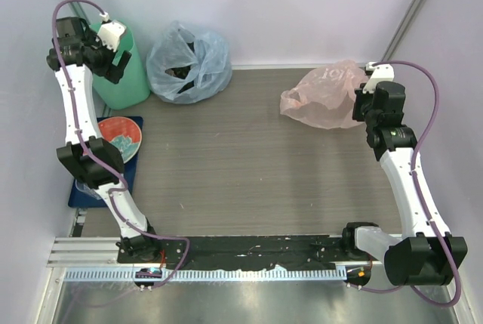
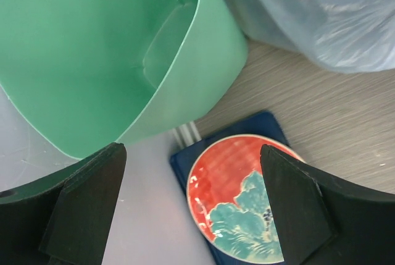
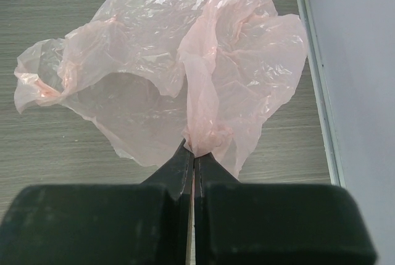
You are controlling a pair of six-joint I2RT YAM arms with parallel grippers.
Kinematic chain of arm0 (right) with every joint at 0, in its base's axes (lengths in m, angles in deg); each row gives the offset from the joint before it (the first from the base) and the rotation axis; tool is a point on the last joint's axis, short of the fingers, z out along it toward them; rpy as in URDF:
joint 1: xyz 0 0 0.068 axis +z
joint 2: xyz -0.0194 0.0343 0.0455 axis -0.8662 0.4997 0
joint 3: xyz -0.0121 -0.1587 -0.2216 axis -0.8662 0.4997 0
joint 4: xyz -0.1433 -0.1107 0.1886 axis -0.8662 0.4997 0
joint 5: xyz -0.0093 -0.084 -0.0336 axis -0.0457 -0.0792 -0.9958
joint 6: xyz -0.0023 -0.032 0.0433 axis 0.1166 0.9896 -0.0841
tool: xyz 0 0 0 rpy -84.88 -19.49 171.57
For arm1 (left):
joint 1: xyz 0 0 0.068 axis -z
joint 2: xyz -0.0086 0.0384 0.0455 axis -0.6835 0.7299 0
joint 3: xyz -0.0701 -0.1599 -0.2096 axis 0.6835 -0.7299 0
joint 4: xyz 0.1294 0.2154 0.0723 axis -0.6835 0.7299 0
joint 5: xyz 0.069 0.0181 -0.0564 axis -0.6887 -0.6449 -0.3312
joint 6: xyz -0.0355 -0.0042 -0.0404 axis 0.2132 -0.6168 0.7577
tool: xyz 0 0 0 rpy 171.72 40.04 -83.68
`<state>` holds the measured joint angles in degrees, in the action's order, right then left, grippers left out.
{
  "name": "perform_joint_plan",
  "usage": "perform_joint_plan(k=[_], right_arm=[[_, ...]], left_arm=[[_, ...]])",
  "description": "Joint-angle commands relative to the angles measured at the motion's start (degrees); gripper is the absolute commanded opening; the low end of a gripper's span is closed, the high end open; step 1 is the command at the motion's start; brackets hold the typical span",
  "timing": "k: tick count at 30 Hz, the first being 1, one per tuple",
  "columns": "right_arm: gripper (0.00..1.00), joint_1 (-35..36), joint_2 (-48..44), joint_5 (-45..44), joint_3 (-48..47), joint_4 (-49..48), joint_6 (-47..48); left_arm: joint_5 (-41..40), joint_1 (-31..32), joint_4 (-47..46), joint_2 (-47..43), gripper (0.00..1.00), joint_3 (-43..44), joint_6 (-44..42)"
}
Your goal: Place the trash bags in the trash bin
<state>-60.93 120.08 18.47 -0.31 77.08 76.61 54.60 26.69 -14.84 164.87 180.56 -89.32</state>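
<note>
The mint-green trash bin (image 1: 130, 82) stands at the far left corner, and the left wrist view looks down into its mouth (image 2: 92, 49). My left gripper (image 1: 119, 66) hovers over the bin's near rim, open, with nothing between its fingers (image 2: 86, 206). At the far right the thin pale-pink trash bag (image 1: 324, 94) lies crumpled on the table. My right gripper (image 1: 359, 105) is shut on a bunched fold of it (image 3: 185, 61), with the fingertips (image 3: 185, 163) pinching the plastic at the bag's near edge.
A bulging pale-blue bag (image 1: 189, 63) sits right of the bin, touching it (image 2: 321, 18). A red-and-teal plate (image 1: 121, 139) rests on a dark blue mat (image 1: 83, 188) at the left edge, below the left gripper (image 2: 191, 209). White walls enclose the table.
</note>
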Motion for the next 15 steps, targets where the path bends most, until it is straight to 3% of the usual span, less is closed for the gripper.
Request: perform_joint_plan(k=[1, 15], right_arm=[[0.01, -0.1, -1.2, 1.7, -0.6, -1.7, -0.4], [0.01, -0.1, 0.0, 3.9, -3.4, 0.1, 0.6]], left_arm=[[-6.7, 0.3, -2.4, 1.0, 0.95, 2.2, -7.5], [-8.0, 0.3, 3.8, 11.7, 0.9, 6.6, -17.2]])
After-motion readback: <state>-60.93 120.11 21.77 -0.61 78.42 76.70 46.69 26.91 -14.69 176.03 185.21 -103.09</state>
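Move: The green trash bin is ahead of the open left hand: its middle lies roughly 11 cm farther out, 7 cm to the left and 17 cm below, with the near-right rim closest. The blue trash bag stands about 14 cm ahead and 22 cm to the hand's right, 19 cm lower; the red plate is about 12 cm back, 4 cm left and 28 cm down. From the right hand, the bin is about 24 cm ahead, 80 cm left and 13 cm lower. With its fingers staying wide open, the left hand sinks some 6 cm while easing about 4 cm left and 3 cm forward towards the bin's near-right rim, and its wrist rolls about 15 degrees, left side rising, to bring the rim in between the spread fingers. Meanwhile the right hand stays nearly in place, still pinching the pink bag by one end in its shut fingers; no touch of the left fingers on the rim can be made out. ##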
